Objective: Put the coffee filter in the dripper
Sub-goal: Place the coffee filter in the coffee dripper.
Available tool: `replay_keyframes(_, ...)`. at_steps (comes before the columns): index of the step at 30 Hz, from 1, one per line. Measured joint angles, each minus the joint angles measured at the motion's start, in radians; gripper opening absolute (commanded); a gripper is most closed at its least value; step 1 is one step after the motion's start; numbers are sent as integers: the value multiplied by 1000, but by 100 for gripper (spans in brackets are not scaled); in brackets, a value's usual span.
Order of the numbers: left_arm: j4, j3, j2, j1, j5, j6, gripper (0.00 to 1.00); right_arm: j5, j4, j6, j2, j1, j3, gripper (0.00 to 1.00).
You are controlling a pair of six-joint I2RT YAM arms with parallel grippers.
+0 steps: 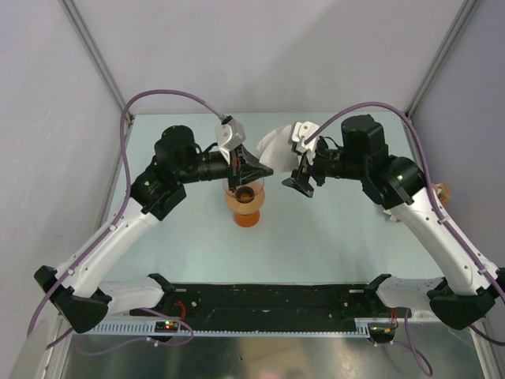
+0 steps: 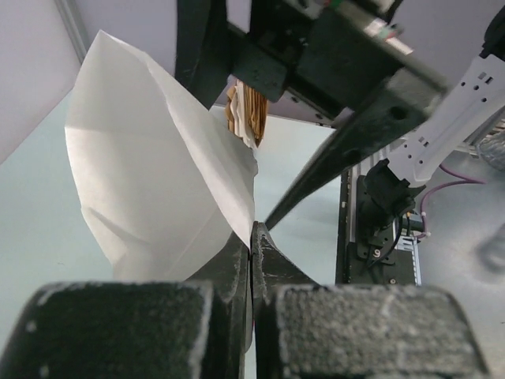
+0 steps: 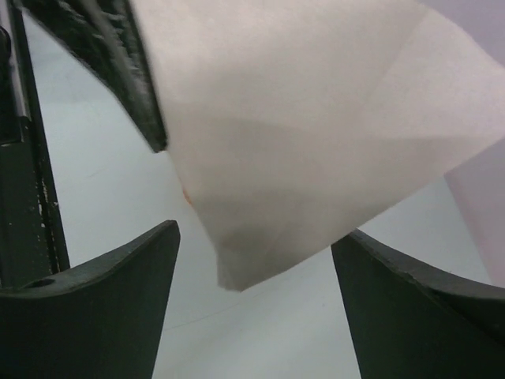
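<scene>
The coffee filter (image 1: 274, 144) is a white paper cone held in the air between the two grippers. My left gripper (image 1: 263, 169) is shut on its edge; in the left wrist view the jaws (image 2: 252, 237) pinch the paper (image 2: 158, 174). My right gripper (image 1: 294, 170) is open and holds nothing. In the right wrist view the filter's tip (image 3: 316, 118) reaches into the gap between its fingers (image 3: 256, 292). The dripper (image 1: 245, 202), clear with an orange base, stands on the table below the left gripper, partly hidden by it.
A tan-and-white stack of paper fans (image 1: 440, 191) lies at the right edge behind the right arm; it also shows in the left wrist view (image 2: 246, 118). Grey walls enclose the table on three sides. A black rail (image 1: 260, 304) runs along the near edge.
</scene>
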State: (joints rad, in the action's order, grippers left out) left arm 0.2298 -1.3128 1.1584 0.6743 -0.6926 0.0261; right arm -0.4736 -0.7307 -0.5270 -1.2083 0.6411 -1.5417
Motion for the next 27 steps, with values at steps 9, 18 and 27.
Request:
replay_keyframes(9,6,0,-6,15,-45,-33,0,31,-19,-56,-52,10,-4,27)
replay_keyframes(18,9,0,-35,16,-71,-74,0,-11,-43,-66,-59,10,-23,2)
replay_keyframes(27,13,0,-42,16,-72,-95,0,-56,-78,-76,-51,-3,-23,0)
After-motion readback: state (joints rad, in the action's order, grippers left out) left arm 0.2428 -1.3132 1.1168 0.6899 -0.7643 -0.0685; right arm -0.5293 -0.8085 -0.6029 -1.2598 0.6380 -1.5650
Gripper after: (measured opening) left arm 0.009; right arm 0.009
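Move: Between the two hands the coffee filter is still pinched at its edge by the left fingers, its middle about 4 cm ahead of that hand, 3 cm right and 2 cm above. From the open right fingers the filter's middle lies some 3 cm ahead, 2 cm left and 3 cm up. The dripper is about 5 cm ahead of the left hand, 6 cm left and 22 cm below, with the orange carafe under it, 32 cm down. Closing from wide open to shut, the right gripper dips about 2 cm, going slightly forward and then back again, and pinches the filter's pointed lower end. The left hand keeps its grip on the filter edge, drawing back some 2.5 cm and rising about 1 cm as it turns a few degrees clockwise. ##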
